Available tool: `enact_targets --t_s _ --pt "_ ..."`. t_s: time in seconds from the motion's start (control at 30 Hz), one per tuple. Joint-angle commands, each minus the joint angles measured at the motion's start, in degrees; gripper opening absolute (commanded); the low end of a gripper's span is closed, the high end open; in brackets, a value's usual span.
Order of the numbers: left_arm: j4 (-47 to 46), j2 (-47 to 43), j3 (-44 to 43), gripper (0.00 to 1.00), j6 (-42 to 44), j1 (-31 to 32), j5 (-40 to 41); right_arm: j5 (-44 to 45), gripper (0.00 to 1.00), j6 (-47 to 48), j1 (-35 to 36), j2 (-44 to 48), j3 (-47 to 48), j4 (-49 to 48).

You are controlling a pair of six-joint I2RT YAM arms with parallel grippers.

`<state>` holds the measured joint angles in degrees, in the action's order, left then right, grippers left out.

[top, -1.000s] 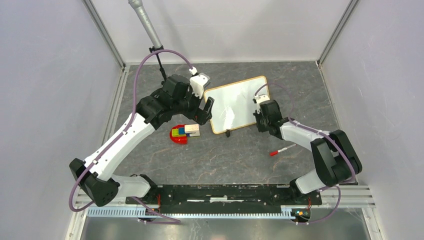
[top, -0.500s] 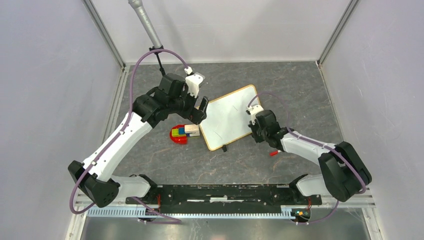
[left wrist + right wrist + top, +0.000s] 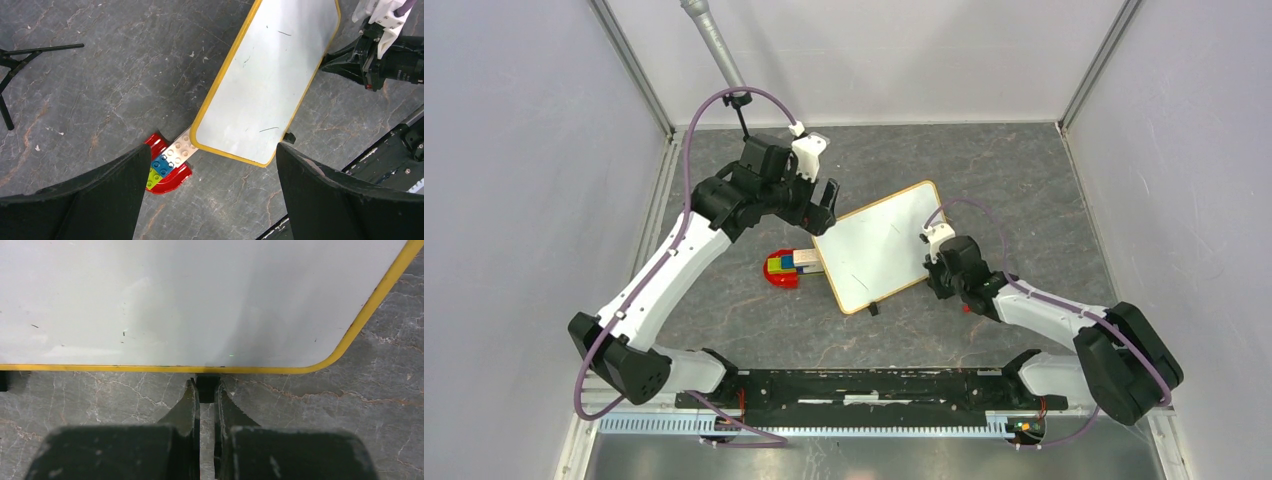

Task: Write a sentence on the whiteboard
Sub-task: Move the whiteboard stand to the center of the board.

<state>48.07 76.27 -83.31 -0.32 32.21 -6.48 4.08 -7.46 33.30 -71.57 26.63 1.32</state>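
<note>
The whiteboard (image 3: 874,245) (image 3: 265,80) (image 3: 200,300) lies tilted on the grey table, white with a yellow-orange frame. No sentence is in view on its face, only a few faint dark marks. My right gripper (image 3: 932,270) (image 3: 206,387) sits at the board's right edge, shut on one of its small black clip feet (image 3: 206,390). My left gripper (image 3: 824,205) (image 3: 214,149) hovers wide open above the board's far-left corner, holding nothing.
A red curved piece with coloured toy bricks (image 3: 789,268) (image 3: 167,165) touches the board's left edge. A red marker tip (image 3: 965,308) peeks out beside my right arm. A black stand (image 3: 742,115) is at the back left. Walls enclose the table.
My right gripper has dragged the whiteboard nearer and to the left, turning it, until it meets the bricks. My left gripper has drawn back slightly, still open.
</note>
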Motion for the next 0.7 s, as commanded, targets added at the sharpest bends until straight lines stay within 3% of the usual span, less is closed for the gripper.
enact_targets --t_s 0.0,0.47,0.67 --pt "-1.05 0.66 -2.87 1.00 3.20 -0.30 -1.87 -6.03 0.00 -0.43 2.85 -0.31 -1.28 5.96" --pt "-0.34 0.97 -2.45 1.00 1.71 -0.39 -1.52 -9.81 0.00 -5.23 8.70 1.69 -4.69 10.24" --pt "-0.35 1.46 -1.66 1.00 1.67 -0.38 -2.31 -16.75 0.00 -5.19 9.15 7.73 -9.34 10.32"
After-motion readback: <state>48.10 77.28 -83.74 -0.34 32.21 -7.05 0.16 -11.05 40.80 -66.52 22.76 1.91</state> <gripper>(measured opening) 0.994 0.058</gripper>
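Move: The right fingers hold the whiteboard stand by its right black foot, with the middle of the near table about 11 cm to their left and 4 cm back. The whiteboard's centre is some 9 cm left and 7 cm ahead, the stand's other foot about 11 cm left and 7 cm back, and the toy blocks roughly 27 cm left and 3 cm ahead. From the idle left hand, the whiteboard's centre is about 11 cm to the right, 3 cm ahead and 23 cm below. Still pinching the stand's black foot at the near edge of the board, the right hand drags the stand back towards the robot and to the left, about 5 cm in all and nearly level, towards the middle of the near table. The nearly shut fingers keep their hold while the wrist turns some 10 degrees, mostly counter-clockwise with its left side rising a little. ##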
